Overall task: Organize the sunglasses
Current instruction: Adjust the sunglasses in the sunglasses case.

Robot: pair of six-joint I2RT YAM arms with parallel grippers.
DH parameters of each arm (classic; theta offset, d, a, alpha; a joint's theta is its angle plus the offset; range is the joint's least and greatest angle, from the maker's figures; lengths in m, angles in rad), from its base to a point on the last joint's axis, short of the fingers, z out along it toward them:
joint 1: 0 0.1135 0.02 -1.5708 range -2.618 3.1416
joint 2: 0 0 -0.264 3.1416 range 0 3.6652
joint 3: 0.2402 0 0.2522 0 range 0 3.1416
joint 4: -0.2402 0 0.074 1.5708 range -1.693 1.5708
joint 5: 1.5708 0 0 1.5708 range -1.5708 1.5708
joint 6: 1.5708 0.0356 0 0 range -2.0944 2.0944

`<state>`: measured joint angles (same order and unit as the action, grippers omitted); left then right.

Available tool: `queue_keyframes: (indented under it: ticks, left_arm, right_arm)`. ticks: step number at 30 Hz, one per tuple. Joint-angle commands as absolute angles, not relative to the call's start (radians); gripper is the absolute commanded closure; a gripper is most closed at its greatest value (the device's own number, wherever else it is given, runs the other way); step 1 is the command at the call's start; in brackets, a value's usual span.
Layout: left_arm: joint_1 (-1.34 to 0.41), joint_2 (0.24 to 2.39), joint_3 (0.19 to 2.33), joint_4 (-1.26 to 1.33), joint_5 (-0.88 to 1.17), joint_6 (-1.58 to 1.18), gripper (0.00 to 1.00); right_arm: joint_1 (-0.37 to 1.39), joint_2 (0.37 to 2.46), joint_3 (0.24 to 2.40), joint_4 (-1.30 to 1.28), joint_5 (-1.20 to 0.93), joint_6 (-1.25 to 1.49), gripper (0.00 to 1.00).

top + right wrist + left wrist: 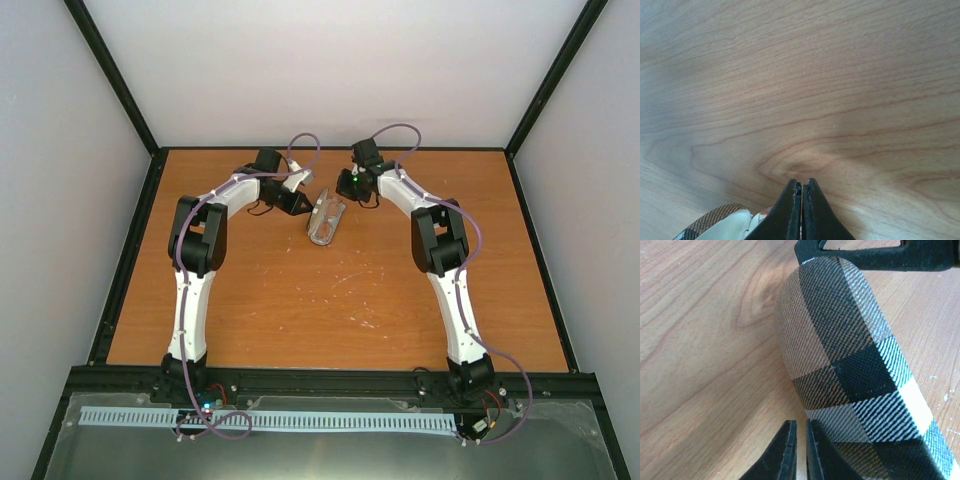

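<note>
The brown, black and white plaid case (850,350) lies on the wooden table at the middle back, seen in the top view as a pale shape (325,218). My left gripper (800,422) sits low at the case's left side, open by only a narrow slit with nothing in it. My right gripper (801,181) is shut and empty just past the case's far end, over bare wood. A corner of the case (715,222) with a brown rim and white lining shows at its lower left. A tiny orange-red sliver lies beside that lining. I cannot make out the sunglasses themselves.
Part of the right gripper's black body (875,255) hangs over the case's far end in the left wrist view. The wooden table (330,300) is bounded by black rails and grey walls on three sides. Both arms bend inward toward the case.
</note>
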<state>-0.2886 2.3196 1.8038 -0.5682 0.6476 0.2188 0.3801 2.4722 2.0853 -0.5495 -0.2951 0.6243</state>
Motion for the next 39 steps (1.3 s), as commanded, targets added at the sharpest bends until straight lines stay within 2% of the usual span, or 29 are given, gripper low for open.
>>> queue_keyframes:
  ticks: [1,18,26,34,39]
  left_arm:
    - [-0.298,2.307,1.843,-0.560,0.663,0.215,0.90]
    - [-0.298,2.304,1.841,-0.558,0.664,0.214,0.90]
    - [-0.298,2.294,1.835,-0.555,0.661,0.214,0.90]
    - [-0.298,2.292,1.835,-0.551,0.668,0.211,0.90]
    - [-0.299,2.291,1.835,-0.551,0.674,0.207,0.90]
  right_arm:
    - [0.386,2.464,2.071,-0.549,-0.326,0.620,0.97]
    - [0.417,2.387,1.938,-0.502,-0.323,0.620,0.97]
    - [0.414,2.307,1.894,-0.526,-0.252,0.588,0.97]
    - [0.389,2.148,1.705,-0.487,-0.214,0.586,0.97]
    - [0.395,2.146,1.655,-0.457,-0.266,0.613,0.97]
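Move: The open sunglasses case, long axis nearly straight ahead, has its middle about 8 cm back and 3 cm left of the right hand and some 2 cm below it; that hand's shut fingers are by the case's far end. The sunglasses lie in its right half, about 7 cm back and 2 cm left of the right hand. From the left hand, the case's middle is about 5 cm right, 2 cm back and slightly lower. Keep the left gripper still beside the checked lid. With the right fingers kept almost shut, push the case's far end back towards the base about 4 cm, sinking some 2 cm and easing slightly left. Then lift the right hand about 6 cm off the case while drawing it right and a little farther back. ##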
